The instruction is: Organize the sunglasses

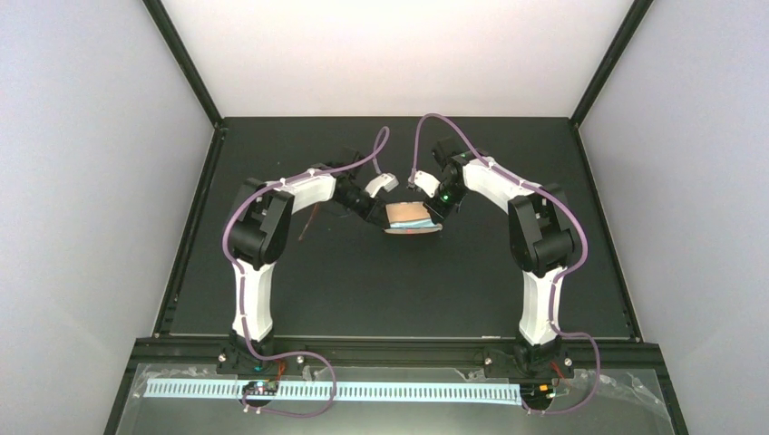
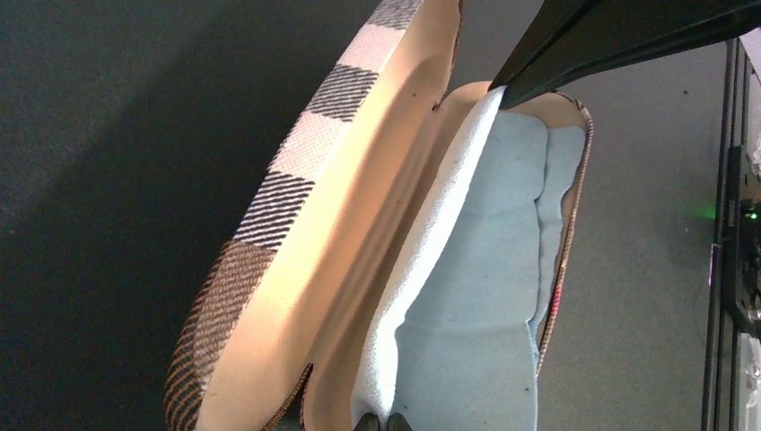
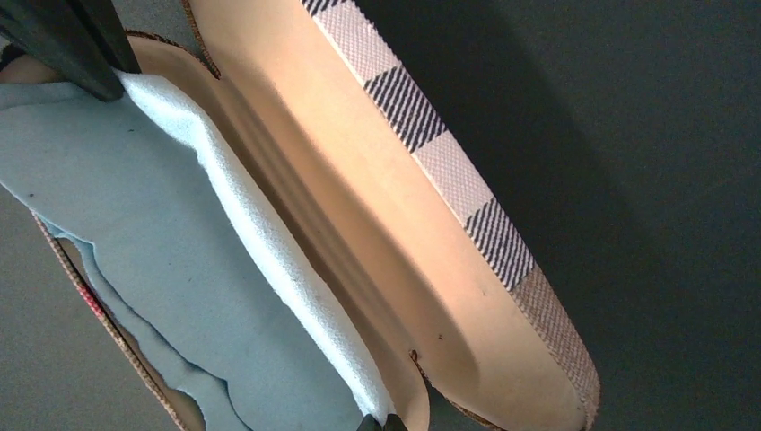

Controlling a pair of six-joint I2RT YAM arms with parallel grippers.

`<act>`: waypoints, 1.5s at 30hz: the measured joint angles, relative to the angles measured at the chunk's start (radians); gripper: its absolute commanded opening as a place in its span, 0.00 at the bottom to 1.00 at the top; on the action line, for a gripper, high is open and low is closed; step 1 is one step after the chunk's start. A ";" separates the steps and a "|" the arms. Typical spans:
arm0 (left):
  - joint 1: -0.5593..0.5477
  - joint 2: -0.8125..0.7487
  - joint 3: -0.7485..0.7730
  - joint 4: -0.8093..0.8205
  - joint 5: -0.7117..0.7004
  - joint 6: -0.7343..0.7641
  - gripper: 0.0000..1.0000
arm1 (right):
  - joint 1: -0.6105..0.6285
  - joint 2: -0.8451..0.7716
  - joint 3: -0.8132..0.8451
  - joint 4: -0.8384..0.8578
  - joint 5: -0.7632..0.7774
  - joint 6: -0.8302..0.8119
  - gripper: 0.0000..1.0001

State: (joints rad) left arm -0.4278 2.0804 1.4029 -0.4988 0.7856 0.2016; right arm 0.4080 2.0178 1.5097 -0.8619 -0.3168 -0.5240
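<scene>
The striped brown case (image 1: pixel 410 216) lies open at the table's middle, its tan lid (image 2: pixel 296 296) folded back. A light-blue cloth (image 2: pixel 489 296) is spread in its lower half. My left gripper (image 2: pixel 381 424) is shut on one end of the cloth's raised edge. At the opposite end my right gripper (image 3: pixel 383 424) is shut on the same edge of the cloth (image 3: pixel 135 233). In the top view the two grippers (image 1: pixel 383 216) (image 1: pixel 433 213) meet the case from either side. A thin reddish-brown piece of the sunglasses (image 1: pixel 311 220) shows on the table by the left arm, mostly hidden under it.
The black table top (image 1: pixel 408 290) has raised black rails at its left and right edges. White walls close in the back and sides. Both arm bases stand at the near edge.
</scene>
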 measured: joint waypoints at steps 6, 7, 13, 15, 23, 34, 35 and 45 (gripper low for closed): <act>0.000 0.016 0.000 0.000 -0.010 0.001 0.04 | 0.000 0.000 -0.003 0.006 0.003 -0.002 0.02; 0.000 0.016 0.000 0.000 -0.012 0.001 0.05 | 0.000 0.000 -0.005 0.008 0.003 -0.002 0.02; 0.000 0.016 0.002 0.001 -0.018 0.001 0.06 | 0.000 0.000 -0.017 0.010 0.005 -0.002 0.02; -0.002 0.016 0.005 -0.001 -0.019 0.000 0.06 | 0.000 0.000 -0.018 0.011 0.005 -0.002 0.02; -0.018 0.016 0.028 0.000 -0.025 0.000 0.06 | 0.000 0.000 -0.028 0.021 0.009 -0.002 0.04; -0.019 0.016 0.029 0.001 -0.047 0.003 0.27 | 0.000 0.000 -0.037 0.027 0.019 -0.002 0.14; -0.019 0.016 0.029 0.000 -0.049 0.002 0.29 | 0.000 0.000 -0.037 0.028 0.018 -0.002 0.16; -0.021 -0.006 0.030 -0.004 -0.080 0.008 0.47 | 0.000 -0.026 -0.036 0.024 0.000 0.009 0.34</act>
State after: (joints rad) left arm -0.4492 2.0739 1.4326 -0.5026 0.7052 0.2096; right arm 0.4080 1.9919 1.4734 -0.8383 -0.3164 -0.5148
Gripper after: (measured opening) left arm 0.455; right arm 0.310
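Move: The cloth, pinched by both hands at the two ends of its raised folded edge, already lies in the open case's tray. The tray's middle is about 6 cm to the left hand's right and 1 cm back, 2 cm down; from the right hand it is some 6 cm left, 1 cm back and 2 cm down. The open lid's middle stands about 4 cm beyond the tray's. The sunglasses lie roughly 21 cm left and 3 cm ahead of the left hand, 3 cm lower. The cloth's raised edge is eased down into the case and let go by both hands: each sinks about 1 cm, the left one first and then sliding under 1 cm to the right. Staying at the tray's ends, the fingers of both open part way, the left pair wider, ending their pinch, and the hands just begin to rise again. ##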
